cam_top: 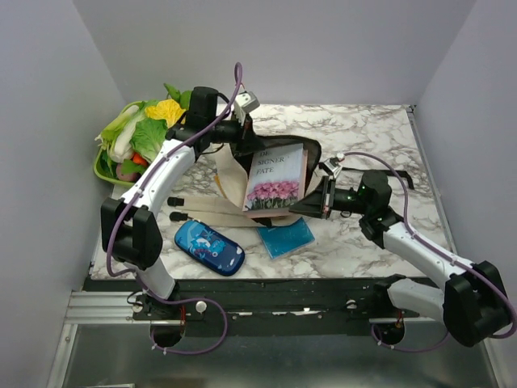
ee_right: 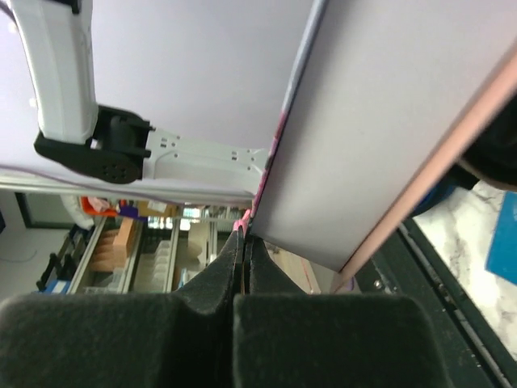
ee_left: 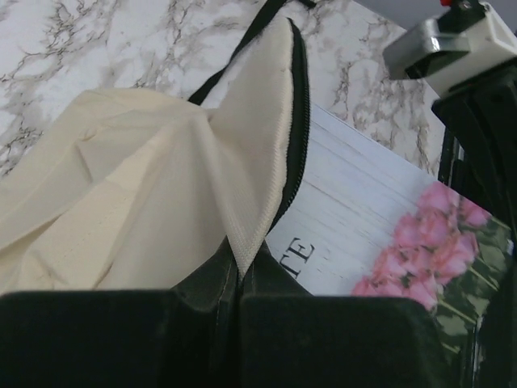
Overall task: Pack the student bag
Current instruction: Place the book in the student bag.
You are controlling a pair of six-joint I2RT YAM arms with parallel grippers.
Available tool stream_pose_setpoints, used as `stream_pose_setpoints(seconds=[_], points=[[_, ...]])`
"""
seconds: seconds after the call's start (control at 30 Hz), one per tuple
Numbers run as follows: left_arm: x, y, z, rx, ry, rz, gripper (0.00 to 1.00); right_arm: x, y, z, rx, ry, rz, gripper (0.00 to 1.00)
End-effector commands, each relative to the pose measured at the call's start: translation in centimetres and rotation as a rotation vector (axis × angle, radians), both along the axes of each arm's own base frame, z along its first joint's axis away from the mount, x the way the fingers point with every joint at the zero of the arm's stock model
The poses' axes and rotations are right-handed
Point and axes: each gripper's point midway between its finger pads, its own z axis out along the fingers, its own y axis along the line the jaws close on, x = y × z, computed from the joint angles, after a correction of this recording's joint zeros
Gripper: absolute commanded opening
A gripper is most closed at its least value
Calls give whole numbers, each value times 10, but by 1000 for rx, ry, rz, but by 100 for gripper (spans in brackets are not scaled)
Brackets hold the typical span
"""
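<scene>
The beige student bag point(cam_top: 232, 174) lies at the table's middle, its black-zippered mouth facing right. My left gripper point(cam_top: 245, 139) is shut on the bag's cream edge point(ee_left: 266, 162) and holds it lifted. A book point(cam_top: 275, 179) with pink flowers on its cover is tilted at the bag's mouth. Shut on the book's near right corner, my right gripper point(cam_top: 299, 207) carries that end. In the left wrist view the book point(ee_left: 380, 234) sits just beside the raised zipper edge, above the left gripper point(ee_left: 240, 271). The right wrist view shows the right gripper point(ee_right: 242, 240) pinching the book's cover point(ee_right: 388, 121).
A dark-blue patterned pencil case point(cam_top: 208, 247) lies front left and a blue pad point(cam_top: 286, 236) beside it, below the book. A green basket of vegetables point(cam_top: 103, 168) stands at the far left. Long beige straps point(cam_top: 202, 212) trail left from the bag.
</scene>
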Motion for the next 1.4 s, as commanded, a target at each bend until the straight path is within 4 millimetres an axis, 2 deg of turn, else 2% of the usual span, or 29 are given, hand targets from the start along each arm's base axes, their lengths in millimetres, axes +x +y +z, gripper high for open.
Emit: stream_pose_setpoints(seconds=[0.0, 0.07, 0.17, 0.23, 0.33, 0.37, 0.43, 0.47, 0.5, 0.53, 0.57, 0.67, 0.73, 0.83, 0.97, 1.07, 1.1, 1.17, 1.2, 1.23, 1.37], points=[[-54, -3, 50, -102, -85, -234, 1, 31, -15, -4, 12, -84, -123, 1], [-58, -4, 56, -119, -77, -252, 2, 42, -14, -11, 17, -72, -161, 1], [-57, -14, 63, -137, -96, -266, 3, 49, -5, -13, 104, -35, -145, 1], [-57, -21, 61, -135, -96, -276, 3, 48, 2, -15, 133, 16, -117, 1], [-60, -33, 52, -123, -84, -301, 3, 45, 11, -32, 87, 39, -94, 1], [-62, -36, 49, -120, -80, -309, 2, 45, 10, -45, 49, 85, -102, 1], [-62, -36, 40, -114, -65, -313, 2, 45, 8, -58, 3, 76, -113, 1], [-62, -36, 38, -111, -61, -314, 2, 44, 6, -74, -54, 137, -123, 1], [-62, -36, 34, -104, -50, -312, 2, 44, 5, -84, -100, 123, -122, 1], [-61, -36, 31, -97, -63, -315, 2, 46, 5, -85, -125, 124, -127, 1], [-62, -35, 30, -94, -61, -314, 2, 45, 1, -99, -175, 178, -142, 1], [-61, -34, 28, -89, -55, -311, 2, 46, -8, -119, -270, 232, -163, 4], [-61, -33, 25, -85, -51, -306, 2, 47, -13, -127, -297, 244, -174, 10], [-59, -29, 19, -68, -54, -296, 2, 47, -23, -140, -313, 288, -210, 14], [-55, -22, 12, -39, -66, -277, 2, 46, -22, -143, -313, 293, -202, 16], [-51, -18, 9, -29, -63, -262, 2, 45, -23, -145, -336, 282, -187, 28], [-51, -17, 9, -26, -64, -260, 2, 47, -25, -146, -358, 270, -197, 36], [-49, -15, 8, -19, -75, -255, 2, 47, -30, -148, -409, 231, -193, 44], [-49, -13, 6, -13, -69, -253, 2, 48, -32, -148, -425, 221, -206, 50], [-49, -13, 6, -10, -74, -251, 2, 51, -33, -142, -433, 169, -210, 53], [-44, -10, 5, -1, -78, -231, 2, 51, -42, -140, -482, 139, -251, 61]])
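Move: At its lower right corner the book is still pinched by the right hand; the student bag's mouth lies about 13 cm ahead of that hand, 5 cm left and 9 cm lower. The blue booklet's middle is some 9 cm ahead and 1 cm left, 22 cm down, and the pencil case about 1 cm ahead and 25 cm left, also on the table. From the left hand, holding the rim, the mouth is roughly 5 cm back, 8 cm right and 12 cm lower. Lowering the book by about 14 cm towards the bag's mouth, the right hand first eases forward a little, then sinks, tips its left-pointing fingers down some 20 degrees and, late in the descent, opens them to let go of the corner. The left hand keeps the rim pinched and draws it back about 3 cm, turning slightly clockwise. ##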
